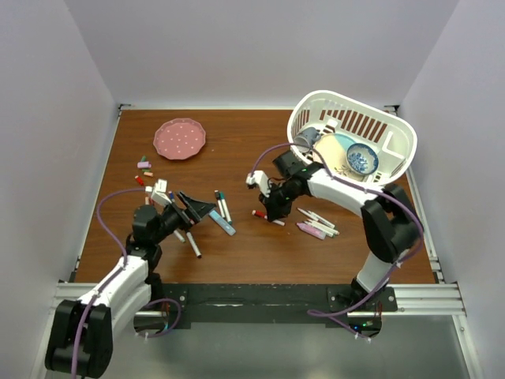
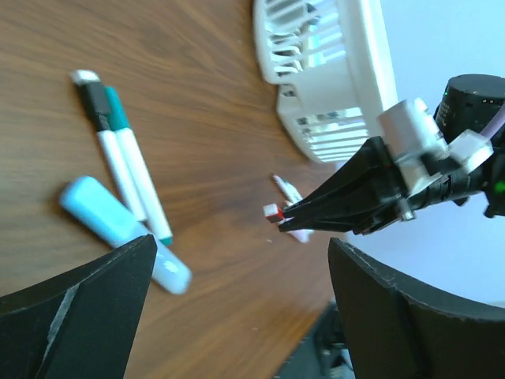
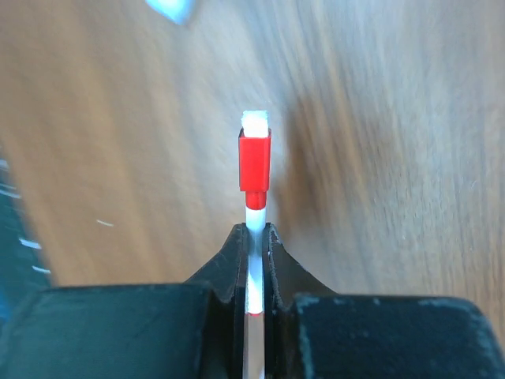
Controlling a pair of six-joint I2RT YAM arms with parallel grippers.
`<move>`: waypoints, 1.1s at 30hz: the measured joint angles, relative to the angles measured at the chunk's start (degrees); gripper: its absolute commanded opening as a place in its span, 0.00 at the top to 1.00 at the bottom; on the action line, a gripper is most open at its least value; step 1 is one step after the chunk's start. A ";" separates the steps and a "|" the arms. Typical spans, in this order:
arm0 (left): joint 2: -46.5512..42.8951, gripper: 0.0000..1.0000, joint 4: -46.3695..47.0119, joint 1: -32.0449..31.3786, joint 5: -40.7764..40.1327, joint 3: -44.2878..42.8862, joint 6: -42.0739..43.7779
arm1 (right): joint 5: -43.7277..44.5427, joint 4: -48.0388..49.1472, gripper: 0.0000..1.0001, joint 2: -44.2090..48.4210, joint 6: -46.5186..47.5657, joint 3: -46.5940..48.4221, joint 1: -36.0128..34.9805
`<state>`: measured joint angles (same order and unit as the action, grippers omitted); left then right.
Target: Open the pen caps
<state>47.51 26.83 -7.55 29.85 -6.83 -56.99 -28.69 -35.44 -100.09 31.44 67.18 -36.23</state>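
My right gripper (image 3: pixel 255 237) is shut on the white barrel of a slim marker, just behind its red cap (image 3: pixel 255 162), which sticks out past the fingertips. In the top view this gripper (image 1: pixel 267 210) holds the marker low over mid-table, the red cap (image 1: pixel 258 214) pointing left. My left gripper (image 1: pixel 195 208) is open and empty, a short way left of it. In the left wrist view its open gripper (image 2: pixel 237 308) faces the red cap (image 2: pixel 273 212). A black-capped marker (image 2: pixel 95 99), a teal-capped marker (image 2: pixel 118 110) and a light-blue highlighter (image 2: pixel 118 229) lie on the table.
A pink plate (image 1: pixel 180 138) sits at the back left. A white basket (image 1: pixel 394 126) with a bowl stands at the back right. Small loose pieces (image 1: pixel 144 167) lie at the left. More markers and a pink highlighter (image 1: pixel 310 230) lie right of centre.
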 measured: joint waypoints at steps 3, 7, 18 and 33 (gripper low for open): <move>1.53 0.03 6.71 -4.92 -3.63 1.11 -6.56 | -7.41 3.93 1.00 5.49 -5.29 -4.02 2.32; 4.57 0.04 12.26 -12.15 -10.45 -0.11 -10.34 | -12.50 7.78 1.00 7.93 -11.06 -5.99 3.32; 22.88 0.23 10.51 -28.98 -27.06 -14.93 -15.47 | -13.84 19.17 1.00 12.70 -20.76 -12.09 4.44; 34.47 0.92 0.07 -38.27 -36.50 -27.30 -15.43 | -9.75 24.98 1.00 15.85 -26.05 -14.32 4.61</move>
<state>81.97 26.89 -45.82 -6.66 -34.13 -72.42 -38.44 -10.46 -84.25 5.39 52.86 -31.62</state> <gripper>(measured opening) 0.233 0.037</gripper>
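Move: The left hand, open and empty, has the red cap of the marker some 17 cm to its right, about 2 cm ahead and 7 cm lower. Lying 11 cm below that hand are the blue highlighter, about 6 cm right and 2 cm ahead, and the teal marker, 6 cm right and 6 cm ahead. The right hand already grips the marker's barrel; the cap sticks out about 4 cm to its left, 1 cm ahead and 3 cm above. The pink highlighter lies 10 cm to the right hand's right, 1 cm back, 4 cm below. Sweeping about 17 cm to its right with a slight forward drift, the left hand arches up a few centimetres over the blue highlighter and settles again, tipping down slightly while its fingers close from wide open around the red cap. The right hand keeps its pinch on the barrel, lifts it about 7 cm and rolls its left side up, turning clockwise, to present the cap. ##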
